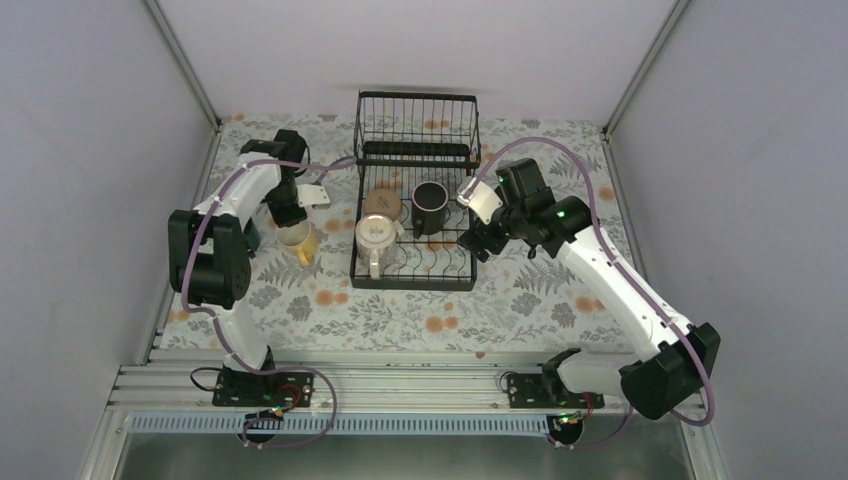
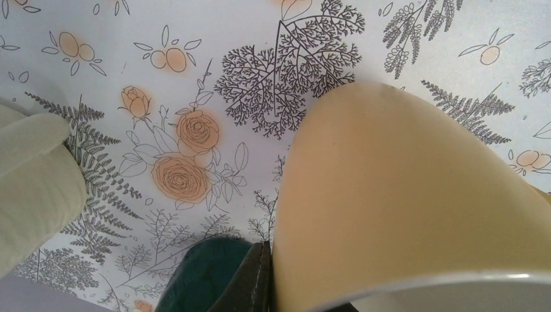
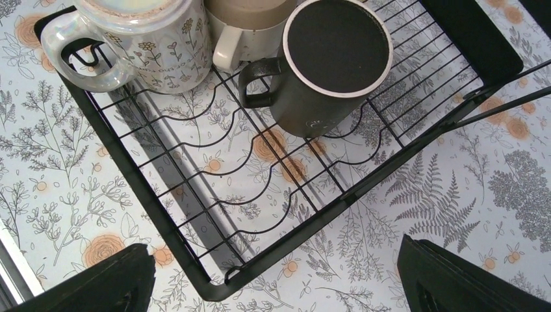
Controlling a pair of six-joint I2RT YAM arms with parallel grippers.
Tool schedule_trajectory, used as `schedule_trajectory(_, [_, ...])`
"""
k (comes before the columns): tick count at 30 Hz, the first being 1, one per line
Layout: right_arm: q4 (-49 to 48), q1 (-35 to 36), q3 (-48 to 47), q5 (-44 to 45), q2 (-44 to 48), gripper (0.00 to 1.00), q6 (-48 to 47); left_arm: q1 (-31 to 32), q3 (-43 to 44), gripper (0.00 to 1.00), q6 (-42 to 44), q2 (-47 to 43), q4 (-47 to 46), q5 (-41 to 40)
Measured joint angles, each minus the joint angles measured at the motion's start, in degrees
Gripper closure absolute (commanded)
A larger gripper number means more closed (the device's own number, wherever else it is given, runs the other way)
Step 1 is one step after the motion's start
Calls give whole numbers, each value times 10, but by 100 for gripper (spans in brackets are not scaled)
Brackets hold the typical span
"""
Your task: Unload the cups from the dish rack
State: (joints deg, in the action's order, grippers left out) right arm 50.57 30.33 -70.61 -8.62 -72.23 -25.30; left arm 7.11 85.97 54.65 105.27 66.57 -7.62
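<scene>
The black wire dish rack (image 1: 416, 282) stands mid-table. Its flat tray holds a tan mug (image 1: 379, 204), a black mug (image 1: 431, 203) and an off-white flowered mug (image 1: 375, 238); the same tray (image 3: 162, 214) and mugs show in the right wrist view, with the black mug (image 3: 325, 71) nearest. My left gripper (image 1: 291, 222) is shut on the wall of the orange-yellow mug (image 2: 403, 195), left of the rack. A cream mug (image 2: 29, 188) and a dark green mug (image 2: 195, 276) sit on the table close by. My right gripper (image 3: 279, 286) is open and empty over the rack's front right corner.
The rack's raised basket (image 1: 418, 125) at the back holds no mugs. The flowered tablecloth (image 1: 400, 315) covers the table. Grey walls close in at the left, back and right. The arm bases sit on the metal rail (image 1: 400, 385) at the near edge.
</scene>
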Motion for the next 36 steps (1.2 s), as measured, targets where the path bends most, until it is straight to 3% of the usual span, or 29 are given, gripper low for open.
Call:
schedule_trajectory(8, [0, 0, 2, 0, 12, 4, 0, 7, 0, 96, -12, 2, 4, -18])
schedule_trajectory(10, [0, 0, 3, 0, 14, 4, 0, 9, 1, 84, -14, 3, 4, -20])
schedule_trajectory(11, [0, 0, 4, 0, 15, 3, 0, 10, 2, 71, -14, 3, 4, -21])
schedule_trajectory(12, [0, 0, 5, 0, 15, 4, 0, 12, 3, 68, -16, 3, 5, -21])
schedule_trajectory(24, [0, 0, 11, 0, 18, 3, 0, 15, 23, 51, -15, 1, 20, -21])
schedule_trajectory(26, [0, 0, 12, 1, 20, 3, 0, 15, 32, 45, -14, -2, 27, -21])
schedule_trajectory(28, [0, 0, 15, 3, 25, 3, 0, 15, 53, 32, -15, -14, 37, -20])
schedule_trajectory(31, [0, 0, 26, 5, 37, 3, 0, 15, 94, 25, -14, -48, 50, -4])
schedule_trajectory(36, [-4, 0, 40, 18, 46, 3, 9, 32, 158, 26, -60, -143, 64, 92])
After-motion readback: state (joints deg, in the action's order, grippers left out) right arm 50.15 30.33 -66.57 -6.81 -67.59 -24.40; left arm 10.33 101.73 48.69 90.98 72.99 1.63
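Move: The yellow cup already stands on the table, its far left wall pinched by the left fingers: its middle is some 3 cm back, 3 cm right and 5 cm below. The green cup is about 3 cm back and 10 cm left, the cream cup 8 cm ahead and 6 cm left, the flowered cup in the rack 3 cm back and 19 cm right. From the right hand, the yellow cup lies roughly 39 cm left, 5 cm ahead. The left fingers open and let go of the yellow cup's wall, then the hand rises about 16 cm, tilting. ##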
